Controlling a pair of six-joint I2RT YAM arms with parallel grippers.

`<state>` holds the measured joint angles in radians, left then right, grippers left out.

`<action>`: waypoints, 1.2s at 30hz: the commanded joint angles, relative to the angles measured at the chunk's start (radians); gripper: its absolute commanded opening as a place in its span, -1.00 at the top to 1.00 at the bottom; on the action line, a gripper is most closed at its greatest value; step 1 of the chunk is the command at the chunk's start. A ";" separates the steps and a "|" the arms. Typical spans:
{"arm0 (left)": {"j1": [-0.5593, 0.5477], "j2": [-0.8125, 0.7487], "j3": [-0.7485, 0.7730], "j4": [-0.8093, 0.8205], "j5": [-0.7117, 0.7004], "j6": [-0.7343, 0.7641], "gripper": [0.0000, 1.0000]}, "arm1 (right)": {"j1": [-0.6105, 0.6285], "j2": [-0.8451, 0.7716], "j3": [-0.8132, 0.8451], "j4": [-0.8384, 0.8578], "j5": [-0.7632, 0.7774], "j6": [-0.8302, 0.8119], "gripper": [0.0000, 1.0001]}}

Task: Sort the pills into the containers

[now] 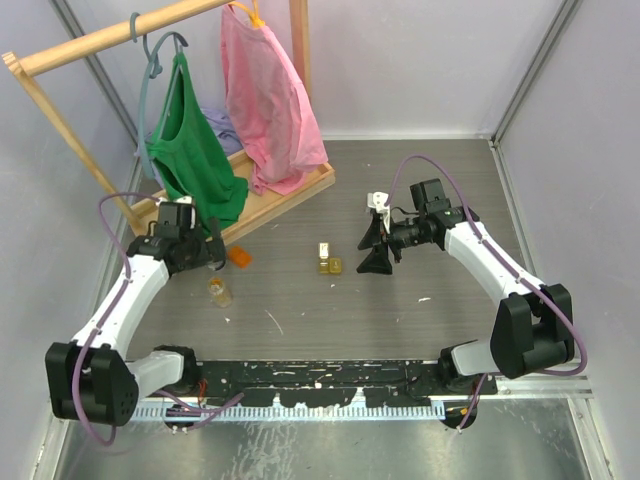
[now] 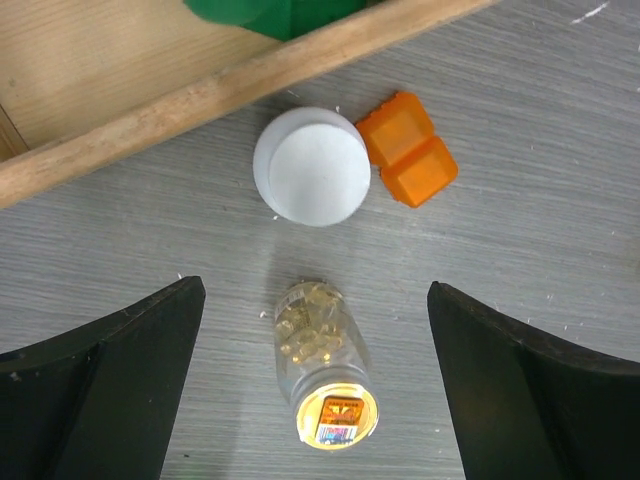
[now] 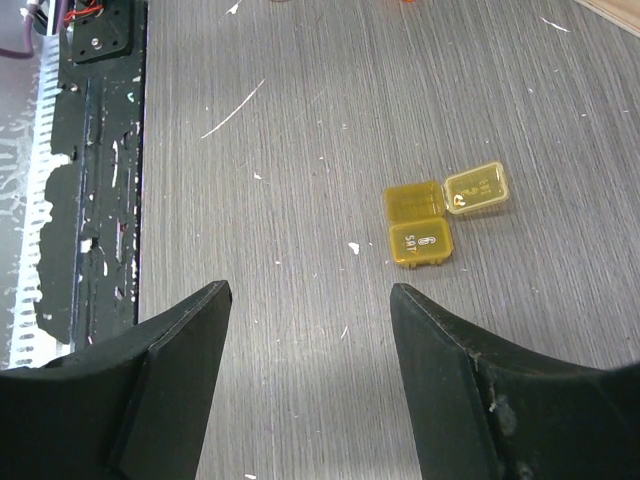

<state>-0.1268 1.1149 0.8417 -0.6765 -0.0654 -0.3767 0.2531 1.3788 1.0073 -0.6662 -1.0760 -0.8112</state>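
The containers, a small yellow two-cell pill box [image 1: 328,260], lie mid-table; in the right wrist view the pill box [image 3: 420,225] has one lid flipped open. My right gripper [image 1: 368,250] hovers just right of it, open and holding nothing, and from its wrist camera that gripper [image 3: 310,290] has only bare table between its fingers. A clear bottle [image 1: 219,291] of yellow pills stands uncapped at the left. My left gripper [image 2: 315,288] is open above the bottle [image 2: 320,365], a finger on either side and well apart from it. From overhead the left gripper [image 1: 205,255] sits beside the rack base.
A white bottle cap [image 2: 312,165] and an orange pill box [image 2: 408,148] lie just beyond the bottle, the orange box [image 1: 240,256] also showing from above. A wooden clothes rack [image 1: 262,205] with green and pink garments stands at the back left. White specks dot the table.
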 commanded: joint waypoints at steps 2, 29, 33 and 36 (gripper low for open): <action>0.038 0.037 0.049 0.118 0.014 -0.007 -0.85 | -0.004 -0.007 0.006 0.022 -0.030 0.003 -0.42; 0.037 0.226 0.106 0.176 -0.079 -0.048 -0.06 | -0.003 0.018 0.001 0.010 -0.036 -0.010 -0.42; 0.038 0.231 0.107 0.175 -0.073 -0.047 -0.03 | -0.003 0.022 0.004 0.001 -0.039 -0.015 -0.42; 0.038 0.241 0.106 0.173 -0.057 -0.048 -0.01 | -0.003 0.022 0.004 -0.001 -0.040 -0.018 -0.42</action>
<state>-0.0948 1.3502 0.9123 -0.5285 -0.1440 -0.4122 0.2531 1.4033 1.0012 -0.6697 -1.0805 -0.8108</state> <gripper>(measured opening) 0.516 0.711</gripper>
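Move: The white pill bottle stands about 6 cm ahead of the left gripper, 2 cm to its left, with its middle some 6 cm below. An orange container lies about 5 cm to the bottle's right, and a clear bottle stands some 7 cm nearer the robot than the white one. The wooden tray's near rail runs about 3 cm beyond it. From the right gripper the white bottle lies roughly 36 cm left, 5 cm ahead and 12 cm below. Bring the left gripper forward about 5 cm and drift slightly left, sinking some 2.5 cm on the way, so the fingers straddle the white bottle's cap just short of the tray rail. Close from wide open to about half while still travelling, pinch the cap from both sides, and then hold there. ##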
